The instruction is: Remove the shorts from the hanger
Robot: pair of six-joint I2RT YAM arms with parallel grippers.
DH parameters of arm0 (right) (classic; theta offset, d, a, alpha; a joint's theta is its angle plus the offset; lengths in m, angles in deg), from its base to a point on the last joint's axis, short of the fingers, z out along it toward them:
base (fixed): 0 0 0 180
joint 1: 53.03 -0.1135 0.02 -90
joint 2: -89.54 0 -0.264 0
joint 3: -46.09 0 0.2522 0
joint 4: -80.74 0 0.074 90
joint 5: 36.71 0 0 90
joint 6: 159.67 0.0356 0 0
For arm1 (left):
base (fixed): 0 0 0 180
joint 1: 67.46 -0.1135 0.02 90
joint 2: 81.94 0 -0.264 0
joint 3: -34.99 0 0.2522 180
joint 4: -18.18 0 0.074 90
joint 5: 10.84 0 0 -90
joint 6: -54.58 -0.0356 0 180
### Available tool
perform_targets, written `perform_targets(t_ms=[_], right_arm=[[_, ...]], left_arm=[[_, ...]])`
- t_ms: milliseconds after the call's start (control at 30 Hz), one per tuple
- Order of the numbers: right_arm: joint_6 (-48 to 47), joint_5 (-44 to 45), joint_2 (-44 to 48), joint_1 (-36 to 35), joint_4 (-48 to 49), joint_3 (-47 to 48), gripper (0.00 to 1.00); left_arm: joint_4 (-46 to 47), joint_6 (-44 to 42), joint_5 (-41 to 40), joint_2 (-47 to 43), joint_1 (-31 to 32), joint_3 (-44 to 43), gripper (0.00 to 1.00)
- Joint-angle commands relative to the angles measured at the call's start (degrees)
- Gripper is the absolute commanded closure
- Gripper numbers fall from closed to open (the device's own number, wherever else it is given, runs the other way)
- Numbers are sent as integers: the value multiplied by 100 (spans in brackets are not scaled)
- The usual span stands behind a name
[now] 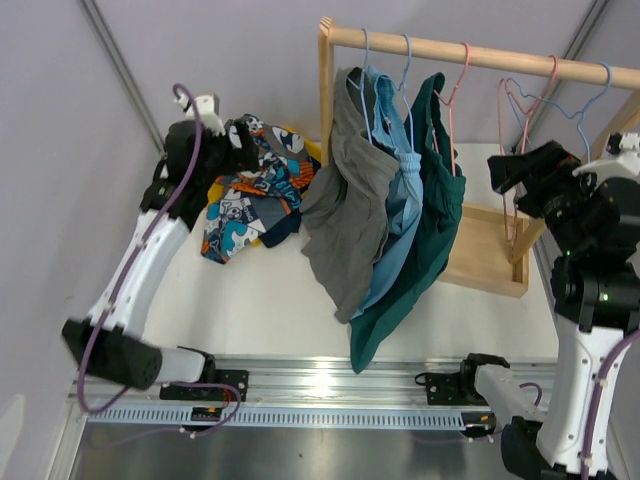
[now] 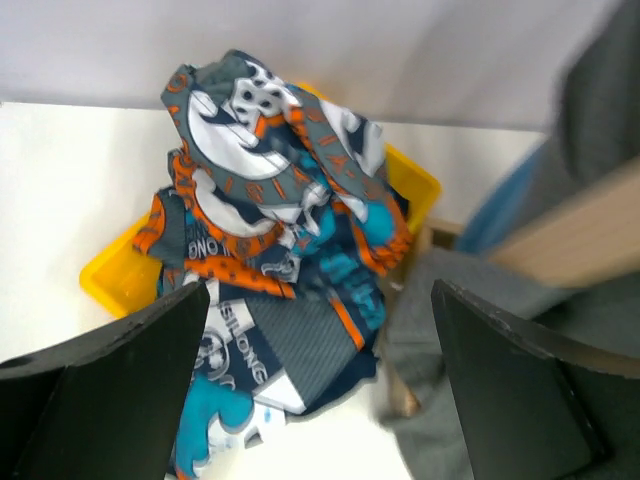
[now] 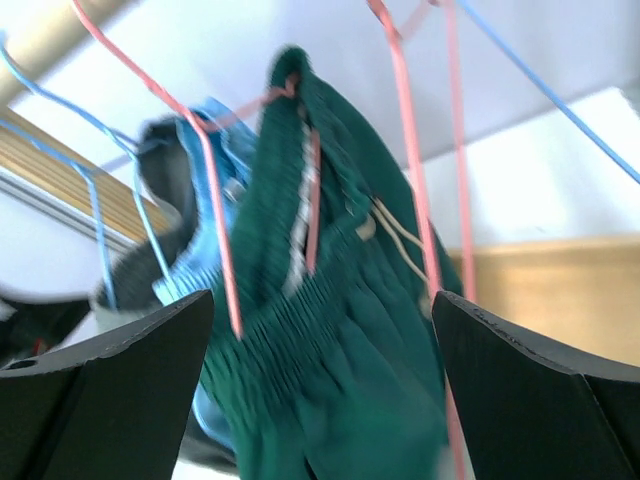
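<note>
Three shorts hang on wire hangers from the wooden rail (image 1: 470, 50): grey shorts (image 1: 345, 210), light blue shorts (image 1: 400, 200) and dark teal shorts (image 1: 430, 200). The cartoon print shorts (image 1: 245, 205) lie in a heap on a yellow bin (image 2: 110, 275) at the left, off any hanger. I cannot make out navy shorts as a separate piece. My left gripper (image 1: 235, 140) is open and empty well above and short of that heap (image 2: 290, 200). My right gripper (image 1: 502, 172) is open and empty, facing the teal shorts (image 3: 350, 330) on their pink hanger (image 3: 215, 240) from the right.
Two empty hangers, pink (image 1: 520, 110) and blue (image 1: 590, 90), hang on the rail close to my right gripper. The rack's wooden upright (image 1: 326, 90) and base frame (image 1: 490, 250) stand on the white table. A metal rail (image 1: 330, 385) runs along the near edge.
</note>
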Motion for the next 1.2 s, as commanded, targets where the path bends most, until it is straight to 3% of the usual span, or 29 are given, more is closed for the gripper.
perform_targets(t_ms=[0,133,333,600,633,667,733,767,867,900,933,1167], right_arm=[[238,-304,-646,-179,714,440,1],[186,-111,-1314,-671,917,1019,1],[54,284,-2115,-1216,1014,1530,1],[-17,750,-2607,-1761,1181,1610,5],[-34,855,-2651,-1814,1189,1601,9],[-52,891,-2686,-1867,1181,1601,24],[-70,1022,-2748,-1999,1172,1592,37],[-78,1067,-2766,-2034,1172,1575,54],[-122,1155,-2774,-2122,1181,1548,76],[-122,1207,-2766,-2140,1155,1548,94],[-140,1347,-2757,-2148,1154,1548,100],[-228,1533,-2433,-2157,1040,1758,100]], left_arm=[[-19,10,-267,-1105,357,1092,1],[-642,115,-559,-2431,682,2051,1],[-1136,2,-603,-3645,735,3176,1],[-1030,107,-972,-4210,753,3758,1],[-1039,116,-1016,-4193,753,3740,1],[-1005,116,-1025,-4184,753,3749,1],[-960,98,-929,-4166,753,3757,1],[-969,98,-929,-4166,753,3758,1],[-969,107,-920,-4201,753,3775,1],[-960,98,-911,-4219,753,3784,1],[-952,98,-902,-4236,753,3784,1],[-820,19,-550,-4254,788,3644,1]])
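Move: The right hand's wide-open fingers face the pink hanger carrying the green shorts. Its near arm is about 14 cm ahead, 10 cm to the left and roughly level. The empty pink hanger hangs some 6 cm ahead and 2 cm to the right. The light blue shorts' middle is about 12 cm ahead, 20 cm to the left and 18 cm lower. For the left hand, the green shorts' hanger lies roughly 38 cm right, 4 cm back and 12 cm higher. Forward and to the left, about 14 and 10 cm, the right hand reaches past the empty pink hanger, turning some 10 degrees counter-clockwise. Its fingers close fully over the last few centimetres and pinch the near arm of the green shorts' hanger just below the neck. The left hand, open, draws back some 18 cm and down 10, away from the patterned shorts, then waits. ##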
